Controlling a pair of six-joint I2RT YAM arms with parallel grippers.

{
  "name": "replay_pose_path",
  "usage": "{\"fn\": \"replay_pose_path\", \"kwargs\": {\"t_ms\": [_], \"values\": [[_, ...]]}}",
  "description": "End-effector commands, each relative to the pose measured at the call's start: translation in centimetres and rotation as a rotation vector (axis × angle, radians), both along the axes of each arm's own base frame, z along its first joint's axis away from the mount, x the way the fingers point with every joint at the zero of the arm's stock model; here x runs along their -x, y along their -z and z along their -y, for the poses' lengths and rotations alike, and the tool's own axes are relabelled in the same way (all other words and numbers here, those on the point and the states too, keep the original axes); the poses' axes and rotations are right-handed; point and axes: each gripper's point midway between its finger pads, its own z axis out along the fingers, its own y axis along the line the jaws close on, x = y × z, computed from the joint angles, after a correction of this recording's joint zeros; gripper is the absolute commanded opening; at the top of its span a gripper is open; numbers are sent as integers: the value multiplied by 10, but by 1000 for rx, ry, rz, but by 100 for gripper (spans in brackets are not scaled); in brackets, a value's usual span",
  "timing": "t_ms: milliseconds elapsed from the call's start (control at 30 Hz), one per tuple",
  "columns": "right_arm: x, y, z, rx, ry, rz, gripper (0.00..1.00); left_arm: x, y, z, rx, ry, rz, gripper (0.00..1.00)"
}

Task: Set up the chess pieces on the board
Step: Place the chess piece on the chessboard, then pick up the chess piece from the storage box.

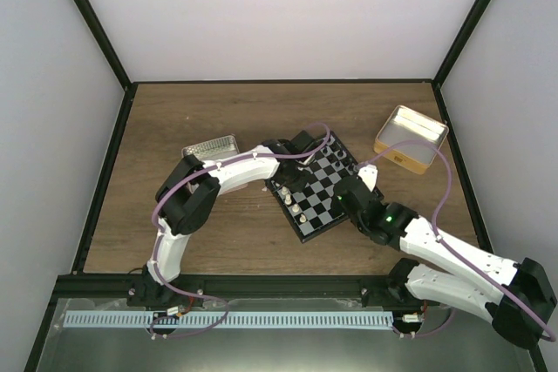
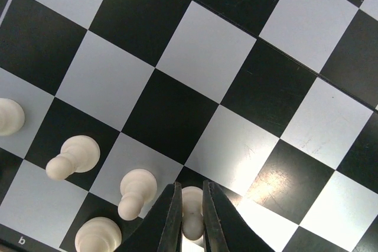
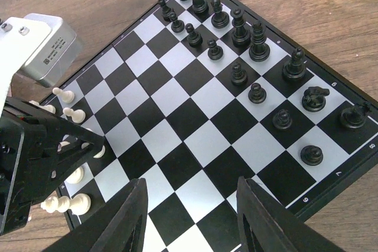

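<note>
The board [image 1: 321, 187] lies tilted at the table's middle. Black chess pieces [image 3: 239, 75] stand in two rows along its far-right side, and white chess pieces [image 3: 74, 115] cluster at its left edge. My left gripper [image 2: 191, 187] is low over that white side, shut on a white pawn [image 2: 192, 213] that stands on a black square. Other white pawns [image 2: 136, 190] [image 2: 74, 156] stand on the squares beside it. My right gripper [image 3: 190, 181] hovers open over bare squares at the near edge of the board [image 3: 177, 116], nothing between its fingers.
A yellow tin [image 1: 411, 138] stands open at the back right of the table. A silver tin [image 1: 209, 147] lies just left of the board, under the left arm. The table is walled in on three sides.
</note>
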Motion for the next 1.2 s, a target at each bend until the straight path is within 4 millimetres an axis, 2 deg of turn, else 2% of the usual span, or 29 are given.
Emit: {"fn": "replay_pose_path", "kwargs": {"t_ms": [0, 333, 433, 533, 667, 800, 933, 1000, 1167], "values": [[-2, -3, 0, -13, 14, 15, 43, 3, -9, 5, 7, 27, 2, 13], [-1, -1, -1, -17, 11, 10, 43, 0, -17, 10, 30, 35, 11, 14], [-1, -2, -1, -18, 10, 10, 43, -4, -24, 11, 31, 28, 27, 18], [-1, -3, -1, -20, 11, 11, 43, -9, -42, 11, 51, 17, 70, 24], [-2, -5, 0, -27, 18, 18, 43, -19, -71, 9, 83, -15, 151, 37], [-2, -7, 0, -31, 19, 25, 43, -32, -97, -2, 121, -102, 227, 38], [-1, -6, 0, -32, 18, 22, 44, -50, -122, -34, 215, -268, 295, 39], [-1, -5, 0, -32, 15, 22, 43, -62, -135, -60, 288, -399, 326, 42], [-2, -5, -3, -38, 11, 20, 44, -75, -143, -137, 504, -755, 359, 47]]}}
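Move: The white pawn stands between my left fingertips, its middle some 1 cm below the hand point. The next pawn in its row is about 1 cm left and 2 cm ahead. The back-rank piece behind that one lies roughly 4 cm left and 1 cm ahead, and the pink piece box some 20 cm left and 6 cm ahead. From my right hand the pawn is about 7 cm ahead, 14 cm left and 10 cm below. I keep my left fingers around the pawn almost still at first, then spread them off it to nearly half open as I lift clear. The climb quickens to about 13 cm, and near the top I swing about 9 cm left and 5 cm forward, off the board towards the box. My wrist turns some 25 degrees counter-clockwise while the fingertips tilt out forward and right. ##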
